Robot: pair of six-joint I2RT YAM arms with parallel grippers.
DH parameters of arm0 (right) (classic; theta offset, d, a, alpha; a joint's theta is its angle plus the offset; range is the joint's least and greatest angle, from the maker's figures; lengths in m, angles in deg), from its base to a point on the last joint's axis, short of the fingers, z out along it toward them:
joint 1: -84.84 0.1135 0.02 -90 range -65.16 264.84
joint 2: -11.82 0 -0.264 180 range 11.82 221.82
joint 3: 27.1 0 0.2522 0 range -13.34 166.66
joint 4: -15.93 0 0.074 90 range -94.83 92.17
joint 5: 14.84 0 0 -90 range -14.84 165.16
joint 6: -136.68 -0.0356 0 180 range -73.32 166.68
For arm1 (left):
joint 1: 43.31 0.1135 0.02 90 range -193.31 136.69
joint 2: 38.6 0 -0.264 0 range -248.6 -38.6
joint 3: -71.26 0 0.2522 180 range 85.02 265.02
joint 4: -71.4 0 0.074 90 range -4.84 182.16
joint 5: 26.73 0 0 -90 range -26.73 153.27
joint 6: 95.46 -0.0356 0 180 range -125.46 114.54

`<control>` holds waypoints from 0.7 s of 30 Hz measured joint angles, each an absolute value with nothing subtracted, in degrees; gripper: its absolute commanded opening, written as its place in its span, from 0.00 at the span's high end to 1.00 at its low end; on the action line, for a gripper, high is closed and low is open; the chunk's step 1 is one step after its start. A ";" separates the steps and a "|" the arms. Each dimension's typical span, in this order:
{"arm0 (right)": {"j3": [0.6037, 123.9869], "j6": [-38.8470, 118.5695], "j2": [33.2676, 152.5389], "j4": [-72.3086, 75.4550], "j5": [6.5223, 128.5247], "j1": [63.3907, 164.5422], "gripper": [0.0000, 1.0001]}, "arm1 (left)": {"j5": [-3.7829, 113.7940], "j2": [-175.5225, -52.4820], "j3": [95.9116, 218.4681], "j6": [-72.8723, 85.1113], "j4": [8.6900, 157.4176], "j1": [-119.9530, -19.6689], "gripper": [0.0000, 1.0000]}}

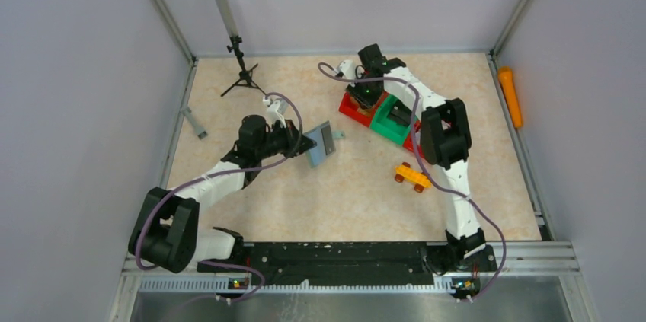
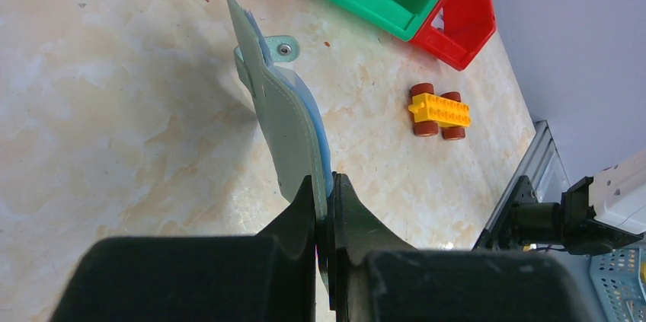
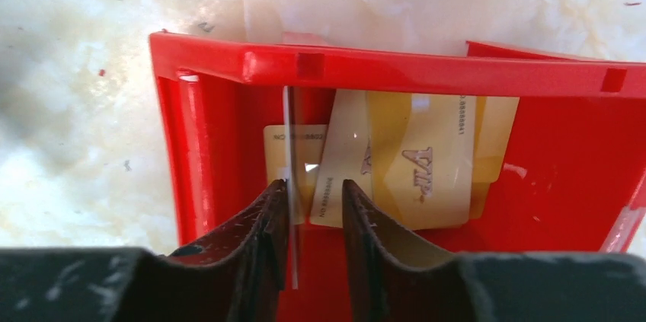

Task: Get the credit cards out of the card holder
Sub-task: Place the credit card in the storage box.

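My left gripper (image 1: 305, 143) is shut on one edge of the grey-green card holder (image 1: 323, 141) and holds it tilted above the table. In the left wrist view the card holder (image 2: 286, 120) stands edge-on between my fingers (image 2: 326, 200), its tab (image 2: 283, 49) at the far end, and a blue edge (image 2: 321, 138) shows along its right side. My right gripper (image 1: 366, 94) hangs over a red bin (image 3: 381, 67), jaws apart (image 3: 315, 185). A thin card (image 3: 290, 132) stands edge-on against the left finger. Several tan credit cards (image 3: 426, 162) lie in the bin.
A green bin (image 1: 392, 120) and another red bin sit beside the red bin (image 1: 352, 107). A yellow toy car (image 1: 411, 176) lies right of centre. A small tripod (image 1: 240, 71) stands at the back left, a grey piece (image 1: 194, 122) at the left edge, an orange object (image 1: 510, 95) at the right wall.
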State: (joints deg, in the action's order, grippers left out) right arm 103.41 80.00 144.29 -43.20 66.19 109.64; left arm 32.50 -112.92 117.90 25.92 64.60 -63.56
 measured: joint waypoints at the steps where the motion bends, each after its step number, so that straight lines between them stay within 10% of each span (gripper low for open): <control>1: 103.41 79.91 144.42 -42.93 66.54 109.57 0.65 | 32.42 -112.92 117.90 25.92 64.60 -63.56 1.00; 14: 103.26 76.61 144.66 -33.25 73.62 108.35 0.59 | 31.10 -113.01 117.90 26.13 64.19 -63.56 1.00; 21: 92.77 71.10 135.70 -29.47 70.61 108.37 0.23 | 30.91 -112.99 117.90 26.18 64.10 -63.56 1.00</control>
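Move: The right hand is down inside the far-left red compartment of the storage box, with the credit card standing on edge against its left finger, about 1 cm to the left of the hand point. The pile of gold cards lies some 4 cm ahead, 2 cm right and 2 cm below; the green compartment is about 9 cm right and 1 cm back. From the left hand the pile is roughly 13 cm ahead, 15 cm right and 10 cm below. With the fingers already parted and opening further to a little over half, the right hand sweeps forward about 5 cm and slightly right across the red compartment towards the card pile, rising a little as the fingertips swing outward some 10 degrees and the hand turns about as much clockwise. It then reverses, drawing back about 3 cm while lifting some 2 cm off the pile, so that the credit card that rested against the left finger is left free in the compartment. ##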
